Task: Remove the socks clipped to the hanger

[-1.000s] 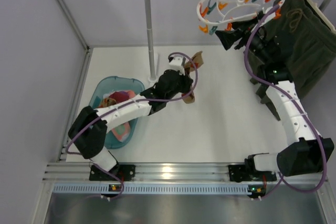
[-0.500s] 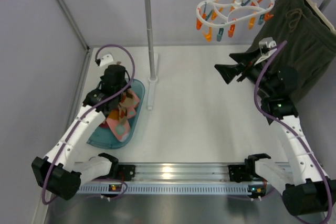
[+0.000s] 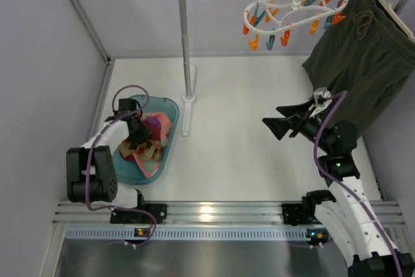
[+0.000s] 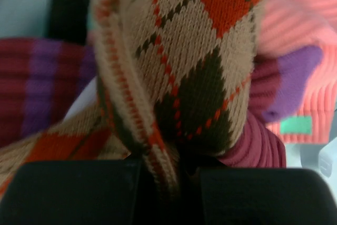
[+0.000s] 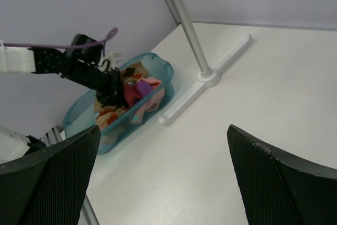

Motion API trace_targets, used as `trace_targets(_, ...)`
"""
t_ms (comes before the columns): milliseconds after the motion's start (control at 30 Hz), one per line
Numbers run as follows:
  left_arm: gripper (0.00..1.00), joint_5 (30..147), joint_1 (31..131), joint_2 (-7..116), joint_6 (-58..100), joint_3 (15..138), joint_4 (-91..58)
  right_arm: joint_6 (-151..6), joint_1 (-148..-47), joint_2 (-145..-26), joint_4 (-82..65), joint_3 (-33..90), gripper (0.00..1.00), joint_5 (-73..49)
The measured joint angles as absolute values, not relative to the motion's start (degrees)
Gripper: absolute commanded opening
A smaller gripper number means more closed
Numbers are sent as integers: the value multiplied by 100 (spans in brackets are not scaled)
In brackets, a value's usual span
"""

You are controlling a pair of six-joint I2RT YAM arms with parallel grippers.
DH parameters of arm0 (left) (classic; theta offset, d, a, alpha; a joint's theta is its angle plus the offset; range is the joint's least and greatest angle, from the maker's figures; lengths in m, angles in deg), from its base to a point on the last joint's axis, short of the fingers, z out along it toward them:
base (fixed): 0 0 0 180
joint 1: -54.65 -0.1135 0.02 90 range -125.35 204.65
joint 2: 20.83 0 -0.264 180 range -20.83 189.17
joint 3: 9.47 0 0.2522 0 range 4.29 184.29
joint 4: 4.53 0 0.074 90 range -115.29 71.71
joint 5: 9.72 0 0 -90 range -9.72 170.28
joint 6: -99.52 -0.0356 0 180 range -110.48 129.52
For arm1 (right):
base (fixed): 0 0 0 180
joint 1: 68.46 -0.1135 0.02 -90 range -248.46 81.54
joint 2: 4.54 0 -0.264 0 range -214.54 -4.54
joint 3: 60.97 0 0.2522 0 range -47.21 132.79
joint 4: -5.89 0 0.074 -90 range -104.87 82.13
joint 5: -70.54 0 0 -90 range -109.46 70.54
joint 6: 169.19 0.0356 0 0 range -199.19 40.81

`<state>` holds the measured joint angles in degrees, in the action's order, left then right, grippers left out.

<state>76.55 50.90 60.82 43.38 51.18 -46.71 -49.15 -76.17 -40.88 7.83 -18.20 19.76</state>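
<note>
The white ring hanger [image 3: 293,11] hangs from the rail with orange and teal pegs dangling, and I see no socks on it. The socks [image 3: 150,139] lie heaped in the teal basket [image 3: 124,161]. My left gripper [image 3: 137,135] is down in that basket. In the left wrist view it [image 4: 167,183] is shut on the orange-brown argyle sock [image 4: 200,61], with a maroon sock [image 4: 31,85] and a pink one [image 4: 303,72] beside it. Wide open and holding nothing, my right gripper [image 3: 272,116] hovers over the table right of centre; its wrist view looks across the white tabletop to the rack pole's foot and the teal basket.
A rack pole [image 3: 185,37] rises from a white foot [image 3: 187,116] just right of the basket [image 5: 164,71]. A large dark olive garment [image 3: 363,63] hangs at the back right, behind the right arm. Grey walls close the left and back sides.
The left arm carried the argyle sock from mid-table down into the basket. The right arm pulled back from the hanger, dropped toward the table and opened its jaws wide.
</note>
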Motion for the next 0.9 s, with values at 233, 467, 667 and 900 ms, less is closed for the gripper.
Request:
trace_targets(233, 1, 8208, 5248, 6344, 4500, 4821, -3712, -4738, -7617, -3865, 927, -2029, 99, 2092)
trace_targets(467, 66, 8136, 5294, 5479, 4607, 4692, -3871, -5096, -7617, -3893, 151, -1732, 99, 1906)
trace_targets(667, 99, 7649, 5304, 4143, 4682, 5083, -4750, -5826, -7617, -3891, -1298, -912, 99, 1329)
trace_targets(900, 99, 7692, 5304, 3219, 4061, 6124, -5694, -6412, -7617, -3706, -3051, -45, 99, -65)
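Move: The left hand, holding the argyle sock, is already down inside the blue bin, whose middle is level with it, about 3 cm to its right and 3 cm below. The maroon sock with the purple toe lies some 4 cm ahead and 6 cm right, at about 3 cm below; the rack foot stands roughly 14 cm ahead and 19 cm right. From the right hand the bin's middle is around 46 cm left, 6 cm ahead and 27 cm below. The left fingers open wide and let go of the argyle sock on the pile, after first easing about 3 cm right, 2 cm forward and slightly down inside the bin. The hand then climbs quickly, ending nearly 20 cm above the bottom of that dip, while the wrist tips the fingers some 30 degrees from downward towards forward. The open, empty right hand later swings 6 cm right, away from the bin, turning about 20 degrees clockwise. ##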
